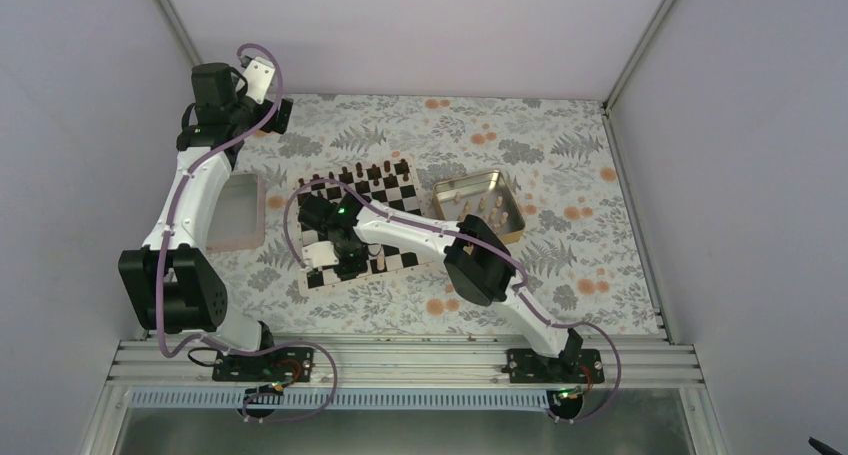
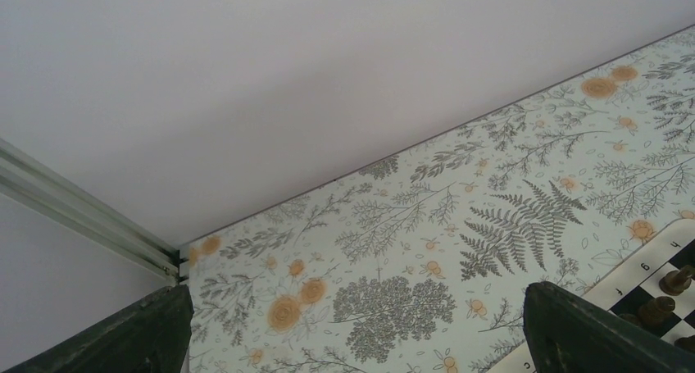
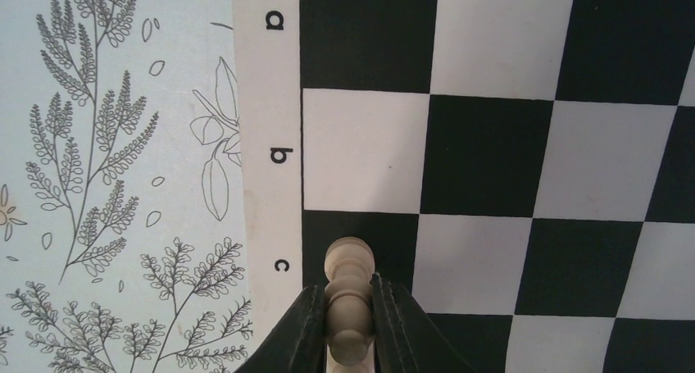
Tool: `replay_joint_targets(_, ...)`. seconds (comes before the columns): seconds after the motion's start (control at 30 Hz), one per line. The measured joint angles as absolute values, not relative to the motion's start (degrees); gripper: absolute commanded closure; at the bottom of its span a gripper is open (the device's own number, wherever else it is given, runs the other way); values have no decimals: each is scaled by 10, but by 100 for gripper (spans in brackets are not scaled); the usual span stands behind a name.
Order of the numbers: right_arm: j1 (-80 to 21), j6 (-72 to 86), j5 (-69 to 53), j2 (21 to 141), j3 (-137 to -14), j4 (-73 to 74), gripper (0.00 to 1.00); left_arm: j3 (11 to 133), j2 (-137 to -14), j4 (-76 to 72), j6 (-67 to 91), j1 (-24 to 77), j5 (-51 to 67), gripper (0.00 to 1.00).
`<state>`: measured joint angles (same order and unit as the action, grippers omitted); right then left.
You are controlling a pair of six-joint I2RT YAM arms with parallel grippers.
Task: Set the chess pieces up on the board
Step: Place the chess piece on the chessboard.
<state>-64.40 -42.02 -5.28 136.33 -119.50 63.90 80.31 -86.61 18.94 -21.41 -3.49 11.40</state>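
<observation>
My right gripper [image 3: 348, 307] is shut on a light tan chess piece [image 3: 348, 295], with a finger [image 3: 307, 328] on each side of its waist. The piece's far end lies over the black square beside the letter c at the board's [image 3: 483, 156] cream border. From above, this gripper [image 1: 345, 263] sits low over the near-left part of the board [image 1: 400, 190]. A tan piece [image 1: 380, 259] stands on the board just right of it. My left gripper [image 2: 361, 340] is open and holds nothing, raised at the far left [image 1: 282, 115], off the board.
Dark brown pieces [image 1: 360, 172] line the board's far edge and show in the left wrist view [image 2: 676, 281]. A gold tin tray [image 1: 505, 200] holding tan pieces stands right of the board. A pale tray [image 1: 240, 213] lies left of it, by the left arm.
</observation>
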Motion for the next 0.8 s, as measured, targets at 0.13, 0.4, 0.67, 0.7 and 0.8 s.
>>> replay_joint_targets(0.13,-644,-420,-53,1364,-1195,639,79,803,-866,189,-214,-35,116,0)
replay_joint_targets(0.4,-644,-418,-50,1364,-1195,633,63,803,-866,189,-214,-35,117,0)
replay_joint_targets(0.67,-641,-417,-50,1364,-1201,630,63,803,-866,189,-214,-35,118,0)
replay_joint_targets(0.7,-640,-417,-49,1363,-1203,630,63,803,-866,189,-214,-35,119,0)
replay_joint_targets(0.8,-632,-417,-47,1355,-1206,632,63,803,-866,189,-214,-35,121,0)
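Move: I already have the light chess piece standing on the c1 square, pinched in my right fingers; that square is straight below, about 3 cm down. The other light piece stands about 7 cm to the right and 2 cm farther out, its middle roughly 2 cm lower than my fingers. The near board edge runs some 4 cm back, straight behind. From my idle left hand, the c1 square is about 27 cm back, 17 cm right and 30 cm below. I let go of the piece: my right fingers, in front of and behind the piece, spread to a bit over a third open while the hand stays nearly in place. Then I ease the hand away, forward and up about 1.5 cm each, still pointing down with hardly any tilt, the back finger staying close to the piece. ##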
